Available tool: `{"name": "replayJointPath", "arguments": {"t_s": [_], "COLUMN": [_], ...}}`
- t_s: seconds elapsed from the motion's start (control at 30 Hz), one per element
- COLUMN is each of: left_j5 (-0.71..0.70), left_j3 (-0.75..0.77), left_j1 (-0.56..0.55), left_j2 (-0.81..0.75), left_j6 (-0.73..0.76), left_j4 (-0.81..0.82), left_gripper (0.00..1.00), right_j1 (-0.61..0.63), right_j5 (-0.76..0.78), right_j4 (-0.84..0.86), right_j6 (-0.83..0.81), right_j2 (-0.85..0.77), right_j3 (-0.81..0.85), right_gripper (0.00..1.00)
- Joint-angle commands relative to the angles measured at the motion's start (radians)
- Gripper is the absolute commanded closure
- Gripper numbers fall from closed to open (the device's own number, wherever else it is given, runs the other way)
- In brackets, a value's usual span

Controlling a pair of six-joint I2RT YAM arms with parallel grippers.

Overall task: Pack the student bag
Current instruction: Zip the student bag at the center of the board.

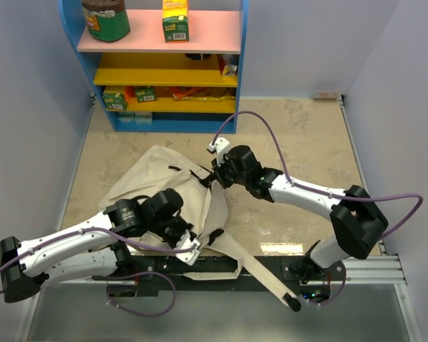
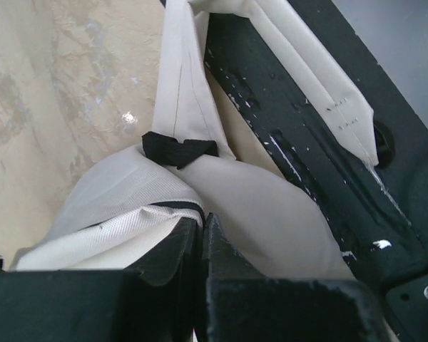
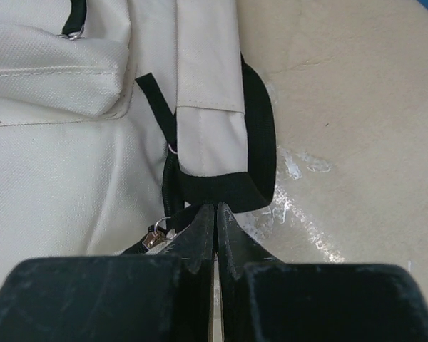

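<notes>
The student bag (image 1: 150,178) is a large cream canvas bag lying crumpled on the table between my two arms. One long beige strap (image 1: 264,274) runs toward the near edge and ends in a black tip (image 1: 294,305). My left gripper (image 1: 185,231) is at the bag's near side. In the left wrist view it (image 2: 202,222) is shut on the black-edged canvas rim (image 2: 128,221). My right gripper (image 1: 215,174) is at the bag's far right corner. In the right wrist view it (image 3: 215,208) is shut on black webbing (image 3: 221,189), beside a metal zip ring (image 3: 159,231).
A blue shelf unit (image 1: 242,71) stands at the back. It holds a dark jar (image 1: 105,18), a yellow-green box (image 1: 175,19) and small green boxes (image 1: 114,97). The black mounting rail (image 1: 221,267) runs along the near edge under the strap. Walls close in both sides.
</notes>
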Motion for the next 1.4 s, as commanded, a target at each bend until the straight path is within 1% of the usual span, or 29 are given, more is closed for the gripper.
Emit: {"name": "replayJointPath", "arguments": {"t_s": [0.0, 0.1, 0.13, 0.17, 0.2, 0.23, 0.27, 0.3, 0.33, 0.37, 0.4, 0.43, 0.47, 0.53, 0.6, 0.63, 0.67, 0.73, 0.8, 0.9, 0.93, 1.03, 1.1, 1.2, 1.23, 1.27, 1.3, 1.33, 1.37], "left_j5": [0.247, 0.219, 0.190, 0.169, 0.143, 0.091, 0.055, 0.016, -0.059, -0.101, -0.149, -0.216, -0.239, -0.303, -0.380, -0.473, -0.502, -0.621, -0.664, -0.772, -0.820, -0.883, -0.890, -0.818, -0.719, -0.656, -0.598, -0.480, -0.420], "left_j3": [0.071, 0.060, 0.051, 0.027, 0.011, -0.001, -0.026, -0.036, -0.046, -0.061, -0.067, -0.066, -0.049, -0.020, 0.020, 0.026, 0.039, 0.046, 0.052, 0.059, 0.066, 0.114, 0.163, 0.197, 0.195, 0.177, 0.165, 0.149, 0.119], "left_j1": [-0.082, -0.085, -0.085, -0.084, -0.082, -0.079, -0.075, -0.065, -0.062, -0.061, -0.061, -0.061, -0.061, -0.059, -0.061, -0.061, -0.062, -0.065, -0.067, -0.067, -0.065, -0.067, -0.059, -0.061, -0.059, -0.061, -0.064, -0.067, -0.076], "left_j2": [0.006, 0.007, 0.006, 0.001, -0.005, -0.011, -0.013, -0.014, -0.011, -0.010, -0.004, 0.001, 0.010, 0.056, 0.114, 0.131, 0.145, 0.184, 0.217, 0.274, 0.288, 0.331, 0.348, 0.339, 0.334, 0.323, 0.314, 0.303, 0.288], "left_j6": [0.169, 0.162, 0.145, 0.070, 0.021, -0.036, -0.167, -0.241, -0.299, -0.403, -0.462, -0.517, -0.609, -0.724, -0.786, -0.833, -0.858, -0.910, -0.926, -0.921, -0.918, -0.930, -0.952, -0.986, -0.996, -0.992, -0.984, -0.954, -0.937], "left_j4": [-0.195, -0.180, -0.165, -0.099, -0.056, 0.043, 0.105, 0.162, 0.249, 0.292, 0.337, 0.399, 0.421, 0.470, 0.509, 0.554, 0.572, 0.604, 0.616, 0.656, 0.674, 0.673, 0.655, 0.610, 0.602, 0.598, 0.590, 0.583, 0.578], "left_gripper": [1.00, 1.00, 1.00, 1.00, 0.95, 0.86, 0.66, 0.63, 0.60, 0.51, 0.50, 0.47, 0.44, 0.38, 0.37, 0.37, 0.37, 0.34, 0.34, 0.33, 0.32, 0.29, 0.27, 0.15, 0.08, 0.05, 0.03, 0.00, 0.00], "right_j1": [-0.037, -0.037, -0.037, -0.037, -0.037, -0.036, -0.036, -0.032, -0.029, -0.025, -0.022, -0.019, -0.020, -0.020, -0.020, -0.020, -0.019, -0.020, -0.020, -0.020, -0.020, -0.020, -0.020, -0.020, -0.020, -0.022, -0.020, -0.020, -0.022], "right_j5": [0.127, 0.103, 0.089, 0.089, 0.069, 0.047, 0.023, -0.006, -0.026, -0.037, -0.043, -0.054, -0.057, -0.056, -0.052, -0.051, -0.052, -0.059, -0.065, -0.078, -0.083, -0.095, -0.098, -0.085, -0.077, -0.075, -0.072, -0.069, -0.068], "right_j4": [0.063, 0.006, -0.009, -0.017, -0.024, -0.021, -0.014, -0.005, -0.005, -0.008, -0.015, -0.017, -0.018, -0.014, -0.012, -0.012, -0.012, -0.014, -0.014, -0.014, -0.014, -0.006, -0.008, -0.015, -0.018, -0.018, -0.023, -0.024, -0.024], "right_j6": [-0.027, -0.028, -0.024, -0.006, 0.010, 0.028, 0.060, 0.077, 0.090, 0.106, 0.114, 0.119, 0.122, 0.122, 0.120, 0.119, 0.117, 0.116, 0.110, 0.104, 0.102, 0.107, 0.108, 0.104, 0.101, 0.097, 0.093, 0.090, 0.087], "right_j2": [0.033, 0.027, -0.005, -0.023, -0.051, -0.077, -0.129, -0.149, -0.164, -0.189, -0.195, -0.204, -0.212, -0.236, -0.247, -0.247, -0.244, -0.241, -0.241, -0.244, -0.247, -0.261, -0.275, -0.281, -0.281, -0.278, -0.273, -0.270, -0.269], "right_j3": [0.087, 0.104, 0.101, 0.084, 0.069, 0.047, 0.000, -0.020, -0.036, -0.062, -0.071, -0.080, -0.096, -0.111, -0.120, -0.120, -0.117, -0.114, -0.113, -0.116, -0.119, -0.133, -0.134, -0.128, -0.126, -0.122, -0.120, -0.117, -0.114], "right_gripper": [1.00, 1.00, 1.00, 1.00, 1.00, 1.00, 1.00, 1.00, 1.00, 1.00, 1.00, 1.00, 1.00, 1.00, 1.00, 1.00, 1.00, 1.00, 1.00, 1.00, 1.00, 1.00, 1.00, 1.00, 1.00, 1.00, 1.00, 1.00, 1.00]}}
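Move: The left fingers still grip the bag's near zipped edge; the zipper pull, in the right fingers, lies about 21 cm ahead of them and 5 cm right, roughly level. From the left hand a black tab is some 3 cm ahead, 6 cm right and a little lower, and the bag's middle about 13 cm ahead, 8 cm left and lower. From the right hand the pull's metal slider is about 2 cm left, just under the tips. Left hand releases the bag edge, swings about 15 cm forward-right towards the pull; right eases back holding it. ##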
